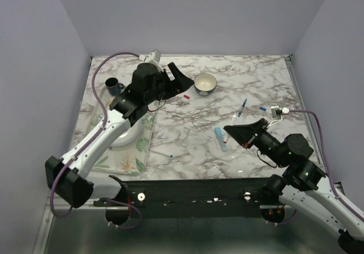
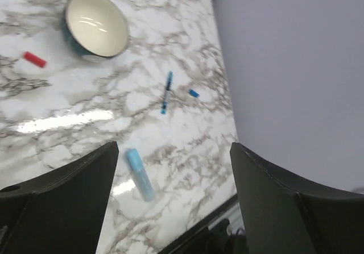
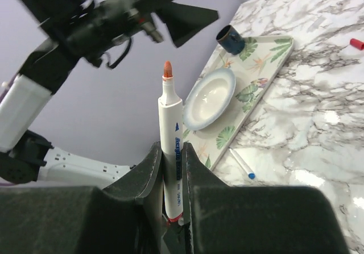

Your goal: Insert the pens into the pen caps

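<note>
My right gripper (image 3: 170,152) is shut on a white pen (image 3: 172,129) with a red tip, which stands up between the fingers. In the top view this gripper (image 1: 228,129) hovers over the right middle of the table. My left gripper (image 2: 173,147) is open with nothing between its fingers, high at the back (image 1: 181,78) next to the bowl. A red pen cap (image 2: 34,59) lies left of the bowl. On the marble also lie a dark blue pen (image 2: 166,92), a small blue cap (image 2: 194,93) and a thick pale blue marker (image 2: 140,174). A white pen with a blue tip (image 3: 242,164) lies by the tray.
A cream bowl with a dark outside (image 1: 205,83) stands at the back middle. A leaf-patterned tray (image 1: 142,147) on the left holds a white plate (image 3: 210,98). A dark blue mug (image 1: 114,85) stands behind it. Purple walls close in the table.
</note>
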Action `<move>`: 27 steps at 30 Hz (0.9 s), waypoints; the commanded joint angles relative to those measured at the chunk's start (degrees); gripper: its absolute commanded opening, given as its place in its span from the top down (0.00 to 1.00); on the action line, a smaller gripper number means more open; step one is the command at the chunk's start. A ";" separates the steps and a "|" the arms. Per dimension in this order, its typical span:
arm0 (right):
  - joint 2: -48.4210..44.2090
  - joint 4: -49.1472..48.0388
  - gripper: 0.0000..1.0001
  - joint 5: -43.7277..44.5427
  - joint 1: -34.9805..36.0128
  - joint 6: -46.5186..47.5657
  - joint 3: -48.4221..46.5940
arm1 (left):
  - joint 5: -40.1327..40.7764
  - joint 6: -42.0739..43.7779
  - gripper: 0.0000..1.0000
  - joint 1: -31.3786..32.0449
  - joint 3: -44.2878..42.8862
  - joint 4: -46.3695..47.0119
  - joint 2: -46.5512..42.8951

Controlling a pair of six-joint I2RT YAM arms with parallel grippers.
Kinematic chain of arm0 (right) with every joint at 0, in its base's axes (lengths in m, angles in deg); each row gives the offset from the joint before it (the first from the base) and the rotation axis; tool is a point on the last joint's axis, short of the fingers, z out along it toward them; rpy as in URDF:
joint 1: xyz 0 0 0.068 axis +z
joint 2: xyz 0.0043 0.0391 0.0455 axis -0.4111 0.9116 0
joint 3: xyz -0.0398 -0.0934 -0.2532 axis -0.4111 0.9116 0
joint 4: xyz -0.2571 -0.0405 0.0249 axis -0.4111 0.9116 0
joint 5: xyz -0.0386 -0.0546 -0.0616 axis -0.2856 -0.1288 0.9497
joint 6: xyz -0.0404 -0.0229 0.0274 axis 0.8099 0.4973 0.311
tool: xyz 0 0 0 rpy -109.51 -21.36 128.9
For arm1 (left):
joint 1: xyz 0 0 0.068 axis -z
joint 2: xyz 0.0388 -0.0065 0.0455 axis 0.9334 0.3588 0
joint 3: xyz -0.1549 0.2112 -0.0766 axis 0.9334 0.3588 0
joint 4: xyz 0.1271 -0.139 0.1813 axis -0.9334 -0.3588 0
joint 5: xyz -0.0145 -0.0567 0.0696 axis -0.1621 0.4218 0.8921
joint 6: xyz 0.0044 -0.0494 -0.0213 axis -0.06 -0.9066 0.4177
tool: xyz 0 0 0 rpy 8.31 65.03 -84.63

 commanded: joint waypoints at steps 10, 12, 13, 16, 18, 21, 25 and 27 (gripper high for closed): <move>-11.68 12.79 0.99 3.64 0.18 4.77 -0.25 | 1.79 12.18 0.32 -8.21 -16.07 7.81 34.91; -11.24 12.53 0.99 2.76 0.18 4.77 -0.95 | -3.65 11.12 0.42 -9.45 -18.62 9.91 40.89; -10.98 12.53 0.99 2.23 0.10 4.68 -1.22 | -4.19 10.78 0.45 -10.41 -20.37 10.01 42.82; -10.36 12.53 0.99 0.56 0.18 4.51 -1.92 | -3.76 10.68 0.48 -11.03 -21.70 11.76 48.02; -10.01 12.97 0.99 0.56 0.18 4.59 -2.19 | -3.15 11.38 0.48 -11.21 -21.88 13.26 50.22; -10.01 13.59 0.99 0.56 0.18 5.56 -2.54 | -2.70 11.65 0.49 -11.65 -24.59 11.79 53.64; -9.22 13.41 0.99 0.56 0.18 6.09 -3.24 | -3.85 11.74 0.49 -11.91 -29.69 8.00 58.56; -8.69 12.97 0.99 0.65 0.18 5.91 -3.51 | -3.41 11.56 0.49 -11.91 -31.02 7.21 60.68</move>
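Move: The red cap that the empty left hand goes for lies about 20 cm ahead of it, neither left nor right of it and some 32 cm below. The bowl stands about 6 cm farther out than the cap and 9 cm to its right; the leaf-patterned tray's middle is about 3 cm ahead of the left hand, 30 cm to its left. From the right hand, which holds the white pen, the red cap is some 34 cm ahead, 13 cm left and 31 cm below. The left hand swoops forward and down together, about 23 cm out and 26 cm down towards the red cap beside the bowl, turning some 20 degrees so that its fingers point more steeply at the table, while they close from nearly wide to about half open, still empty. Meanwhile the right hand keeps its pinch on the white pen, tip up, and eases about 4 cm to the right and back, away from the cap, then holds there. ##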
